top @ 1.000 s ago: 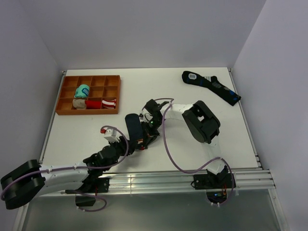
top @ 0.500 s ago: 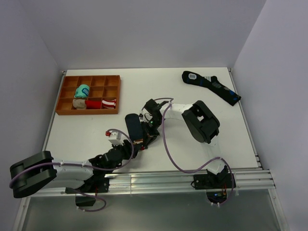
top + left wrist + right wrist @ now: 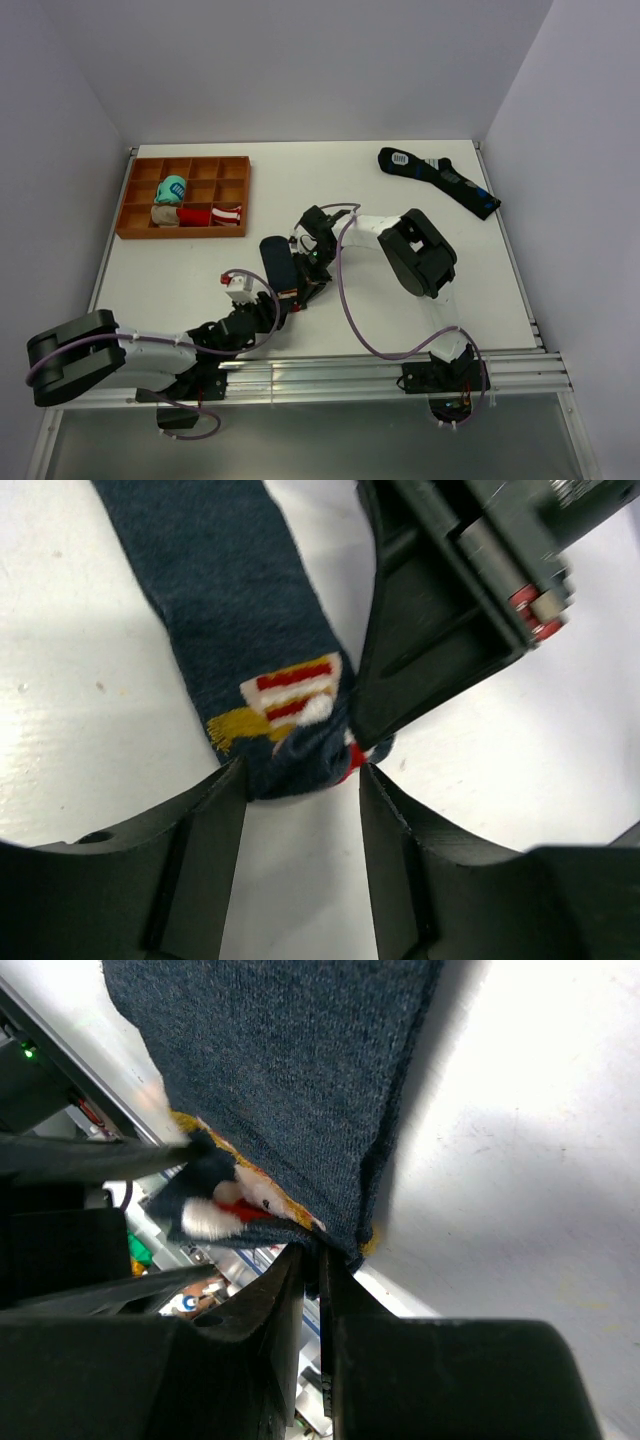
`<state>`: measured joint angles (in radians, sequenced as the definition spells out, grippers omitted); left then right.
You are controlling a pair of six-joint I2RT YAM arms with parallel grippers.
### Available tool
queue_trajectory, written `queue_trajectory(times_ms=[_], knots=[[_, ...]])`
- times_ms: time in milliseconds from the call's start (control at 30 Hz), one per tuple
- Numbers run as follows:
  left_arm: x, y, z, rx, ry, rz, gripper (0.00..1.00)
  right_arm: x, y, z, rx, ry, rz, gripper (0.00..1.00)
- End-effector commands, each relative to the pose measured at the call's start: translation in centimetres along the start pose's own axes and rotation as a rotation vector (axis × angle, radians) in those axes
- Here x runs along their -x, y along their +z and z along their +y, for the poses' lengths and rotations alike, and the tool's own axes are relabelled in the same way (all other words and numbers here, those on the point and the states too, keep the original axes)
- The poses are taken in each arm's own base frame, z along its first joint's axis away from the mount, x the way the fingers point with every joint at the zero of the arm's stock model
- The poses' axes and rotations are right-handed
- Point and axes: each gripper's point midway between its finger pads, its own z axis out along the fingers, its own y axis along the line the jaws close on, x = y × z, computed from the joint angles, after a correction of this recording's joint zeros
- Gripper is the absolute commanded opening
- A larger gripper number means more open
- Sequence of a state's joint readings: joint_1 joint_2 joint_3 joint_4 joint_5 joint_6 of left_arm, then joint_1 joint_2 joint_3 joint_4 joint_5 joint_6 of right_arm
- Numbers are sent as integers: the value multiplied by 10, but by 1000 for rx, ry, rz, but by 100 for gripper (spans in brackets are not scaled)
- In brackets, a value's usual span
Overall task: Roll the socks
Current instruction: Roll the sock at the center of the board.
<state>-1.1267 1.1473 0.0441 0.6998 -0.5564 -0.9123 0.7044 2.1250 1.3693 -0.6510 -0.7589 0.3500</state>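
The socks (image 3: 277, 262) lie flat near the table's middle as a dark navy oblong. In the left wrist view the socks (image 3: 235, 610) show a red-white-yellow patch at the near end. My right gripper (image 3: 320, 1258) is shut on that end's edge, where the socks (image 3: 280, 1060) bunch and lift a little; it also shows as the black right gripper (image 3: 440, 610) in the left wrist view. My left gripper (image 3: 300, 780) is open, its fingertips on either side of the same end, not clamped. From above, the left gripper (image 3: 278, 305) and right gripper (image 3: 300, 286) meet at the socks' near end.
An orange divided tray (image 3: 190, 159) at the back left holds a teal bundle (image 3: 171, 188), a beige bundle (image 3: 165, 214) and a red-white bundle (image 3: 222, 214). A longer dark sock (image 3: 440, 178) with blue marks lies at the back right. A metal rail (image 3: 380, 372) runs along the near edge.
My left arm has swung in and brought its gripper up to the socks' near end. The right gripper has kept its hold without moving.
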Motion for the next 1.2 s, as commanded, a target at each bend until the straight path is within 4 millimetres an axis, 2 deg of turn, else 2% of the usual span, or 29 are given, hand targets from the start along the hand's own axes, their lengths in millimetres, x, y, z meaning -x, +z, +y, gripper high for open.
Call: queue_trajectory(times_ms=[0, 267, 633, 933, 1000, 1100, 1167], knots=[[-23, -15, 45, 76, 45, 37, 54, 3, 7, -28, -128, -10, -8, 4], [-26, -14, 46, 100, 39, 40, 42, 2, 8, -29, -131, -18, -6, 4], [-18, -17, 43, 90, 4, 6, 34, -1, 10, -34, -138, -15, -7, 4], [-26, -15, 45, 95, 4, 36, 24, 0, 9, -32, -130, -23, -13, 4], [-27, -14, 43, 88, -1, 40, 19, 0, 8, -31, -131, -25, -14, 4], [-29, -14, 43, 93, -19, 46, 1, 1, 5, -30, -135, -31, -30, 4], [-30, -15, 44, 94, -45, 49, 0, 2, 5, -30, -137, -36, -42, 5]])
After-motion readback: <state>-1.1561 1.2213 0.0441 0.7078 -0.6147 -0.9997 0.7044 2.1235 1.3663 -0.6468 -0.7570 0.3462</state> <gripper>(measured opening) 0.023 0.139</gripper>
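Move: The sock's folded end lies about 2 cm ahead of the left hand, some 1 cm to its right and 2 cm below, its loose flap between the half-open fingers. The flat length of the sock centres about 11 cm ahead of that hand, 1 cm to its left. The right hand's tips stand some 3 cm ahead and 4 cm to the right of the left hand. From the right hand, which already grips the fold, the folded end is about 3 cm to the left and level fore and aft. The sock's loose flap gets pinched by the left fingers: the left hand sinks about 1.5 cm to it, rises again by as much, then sinks once more, its half-open fingers narrowing throughout and shutting on the flap at the end. The right hand stays put and keeps its pinch on the other side of the fold. ##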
